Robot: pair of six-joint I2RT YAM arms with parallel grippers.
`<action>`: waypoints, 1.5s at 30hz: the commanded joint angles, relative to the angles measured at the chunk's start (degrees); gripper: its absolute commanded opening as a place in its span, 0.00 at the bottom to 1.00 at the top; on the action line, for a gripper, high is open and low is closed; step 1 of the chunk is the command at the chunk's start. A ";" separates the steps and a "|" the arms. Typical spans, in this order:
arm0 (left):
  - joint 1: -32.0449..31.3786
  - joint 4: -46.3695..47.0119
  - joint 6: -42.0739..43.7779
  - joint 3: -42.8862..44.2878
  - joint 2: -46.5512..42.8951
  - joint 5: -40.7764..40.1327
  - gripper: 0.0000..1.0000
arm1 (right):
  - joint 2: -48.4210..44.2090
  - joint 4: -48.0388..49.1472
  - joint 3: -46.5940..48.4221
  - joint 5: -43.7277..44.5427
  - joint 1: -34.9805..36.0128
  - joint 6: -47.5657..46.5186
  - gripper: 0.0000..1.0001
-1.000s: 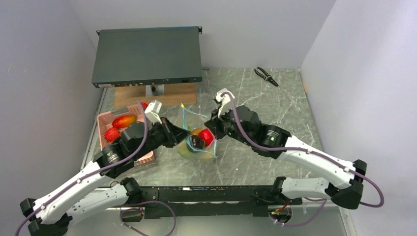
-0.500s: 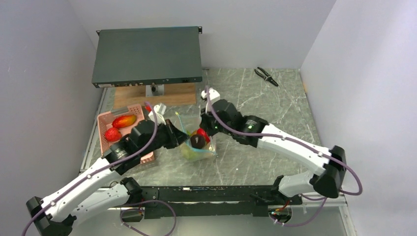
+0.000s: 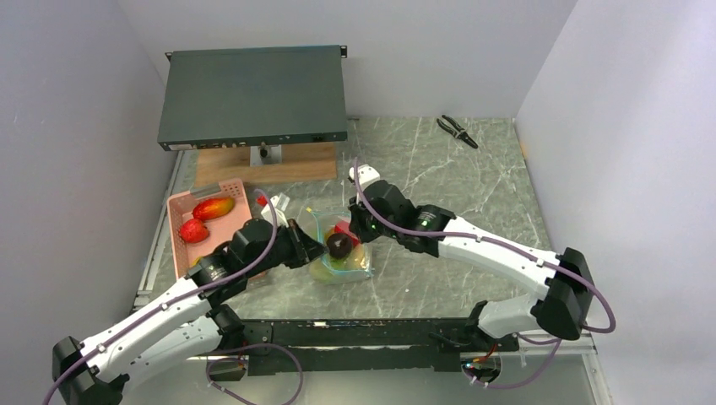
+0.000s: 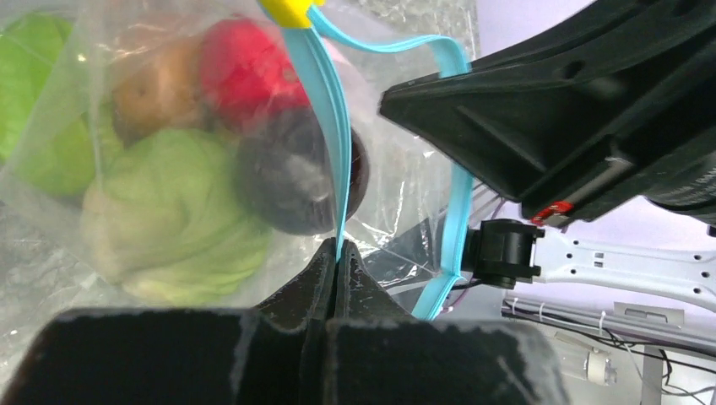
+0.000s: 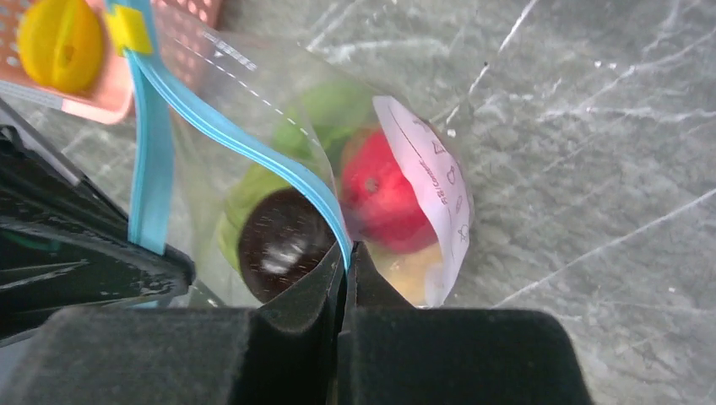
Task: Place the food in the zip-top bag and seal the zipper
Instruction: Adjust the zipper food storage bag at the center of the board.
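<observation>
The clear zip-top bag point(image 3: 342, 263) lies on the marble table between both arms, and its teal-blue zipper point(image 4: 325, 101) stands parted. My left gripper point(image 3: 319, 246) point(image 4: 338, 249) is shut on one zipper strip. The right gripper point(image 3: 353, 229) point(image 5: 344, 253) is shut on the other zipper point(image 5: 245, 139) strip. Food sits inside the bag: a green piece point(image 4: 169, 211), a dark purple one point(image 4: 287, 177) point(image 5: 283, 240), a red one point(image 5: 388, 190) and an orange-brown one point(image 4: 156, 93). A yellow slider point(image 4: 291, 10) sits at the zipper's end.
A pink basket point(image 3: 177, 245) at the left holds a red-yellow fruit point(image 3: 213, 207) and a red one point(image 3: 192, 230). A dark rack unit point(image 3: 253, 97) stands on a wooden board point(image 3: 295, 164) at the back. Pliers point(image 3: 457, 130) lie far right. Walls close in on both sides.
Both grippers kept their hold on the zipper strips. Both grippers moved down, and the bag settled slightly nearer the front.
</observation>
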 commanded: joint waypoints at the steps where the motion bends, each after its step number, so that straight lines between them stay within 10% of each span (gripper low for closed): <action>1: 0.17 5.43 2.02 6.75 1.07 3.86 0.00 | -1.60 0.41 4.49 -0.36 -0.05 -1.23 0.00; 8: -1.76 2.90 6.96 17.90 4.00 4.95 0.00 | -5.38 2.74 7.89 -5.29 0.16 -1.35 0.00; 18: -1.42 6.43 -0.88 3.38 1.50 0.80 0.00 | -2.93 1.47 0.52 -1.96 -0.88 0.21 0.00; 30: -1.76 3.27 4.95 14.28 3.43 2.46 0.00 | -6.01 4.73 6.83 -14.38 0.44 -1.70 0.00; 45: -1.73 3.69 1.74 6.98 5.11 -2.10 0.00 | -4.26 8.30 0.31 -19.37 0.38 -2.88 0.00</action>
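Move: Both hands already pinch the blue rim of the bag. The food inside lies roughly 4 cm ahead, 3 cm right and 9 cm below the left hand; the yellow zip tab is some 8 cm ahead of that hand and 3 cm left, nearly level, and the basket about 30 cm left, 7 cm ahead and 12 cm lower. From the right hand, the food is about 1 cm ahead, 4 cm left and 9 cm down, and the tab roughly 5 cm ahead and 11 cm left. Up and down, twice and quickly, both arms shake the bag by its rim almost in step, the first lift some 8–11 cm and the second about 7–8, coming down again each time. Through the second shake the right hand also draws back about 4 cm and a little left towards the left hand, turning some 15 degrees counter-clockwise; the left hand edges right. Both grips stay shut. ##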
